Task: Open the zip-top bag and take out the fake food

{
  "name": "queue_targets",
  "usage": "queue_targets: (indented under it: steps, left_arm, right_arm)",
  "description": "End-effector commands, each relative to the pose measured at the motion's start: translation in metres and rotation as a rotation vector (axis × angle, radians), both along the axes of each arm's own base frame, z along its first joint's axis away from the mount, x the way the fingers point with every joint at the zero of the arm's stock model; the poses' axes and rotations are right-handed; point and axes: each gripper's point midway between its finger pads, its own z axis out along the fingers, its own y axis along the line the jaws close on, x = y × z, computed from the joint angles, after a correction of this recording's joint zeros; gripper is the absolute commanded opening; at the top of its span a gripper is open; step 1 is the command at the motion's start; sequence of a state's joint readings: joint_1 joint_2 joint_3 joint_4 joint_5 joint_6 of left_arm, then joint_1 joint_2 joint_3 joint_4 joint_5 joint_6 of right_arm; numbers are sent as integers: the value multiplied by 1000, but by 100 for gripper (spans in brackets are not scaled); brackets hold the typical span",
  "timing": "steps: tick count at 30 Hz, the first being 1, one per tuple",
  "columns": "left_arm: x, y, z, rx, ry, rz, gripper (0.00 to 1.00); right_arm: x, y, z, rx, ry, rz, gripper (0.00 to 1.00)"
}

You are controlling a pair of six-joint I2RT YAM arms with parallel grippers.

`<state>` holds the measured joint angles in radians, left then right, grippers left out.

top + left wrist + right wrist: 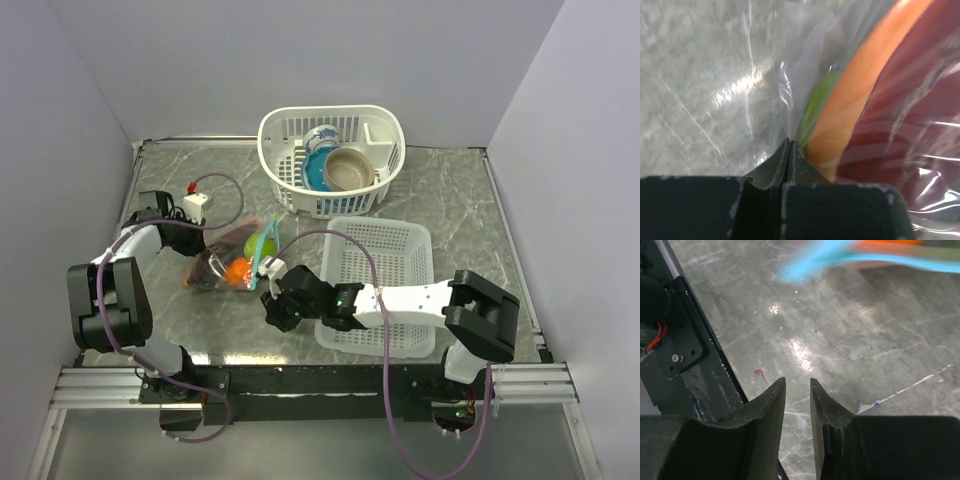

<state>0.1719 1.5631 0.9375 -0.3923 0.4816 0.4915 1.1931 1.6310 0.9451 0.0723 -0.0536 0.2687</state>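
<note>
The zip-top bag (228,262) lies on the table left of centre, with its teal-blue zip strip (265,252) on its right edge. Inside it are a green fruit (254,241), an orange ball (239,270) and a dark purple piece (206,270). My left gripper (193,243) is at the bag's left end. In the left wrist view it (789,142) is shut on the clear film (765,75), with orange and dark red pieces (860,95) close behind the plastic. My right gripper (273,292) hovers just short of the zip strip (810,262). It (797,382) is slightly open and empty over bare table.
A white basket (275,150) at the back holds a blue bowl (318,172) and a tan bowl (349,169). A white mesh tray (415,250) lies under my right arm. A small white box (196,203) with a cable is the camera on my left gripper. Grey walls enclose the table.
</note>
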Motion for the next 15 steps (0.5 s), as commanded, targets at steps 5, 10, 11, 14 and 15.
queue_targets:
  steps: [5,10,11,14,15]
  left_arm:
    - [-33,-1,-18,131,87,-16,1]
    - [-33,2,-16,182,58,-54,1]
    - [-32,4,-17,197,58,-56,1]
    - [-30,8,-18,222,54,-65,1]
    - [-30,10,-19,233,53,-67,1]
  right_arm:
    - [50,15,54,129,-221,-157,34]
    - [101,-16,75,139,-297,-269,34]
    - [107,-23,73,137,-298,-284,34]
    - [136,-42,76,143,-313,-338,34]
    - [150,-51,78,144,-319,-366,34]
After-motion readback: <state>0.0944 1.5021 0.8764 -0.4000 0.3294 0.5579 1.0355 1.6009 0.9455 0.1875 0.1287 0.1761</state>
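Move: The bag's blue-edged mouth is about 15 cm ahead of the right hand, 2 cm left and 4 cm lower. The orange lies 12 cm ahead and 7 cm left, the green fruit 17 ahead and 3 left, both some 5 cm below. From the left hand, already pinching the bag's far side, the mouth lies about 15 cm right, level ahead and 1 cm lower. Right hand, half open, sweeps forward about 10 cm towards the bag's mouth; left eases back, keeping its pinch. ##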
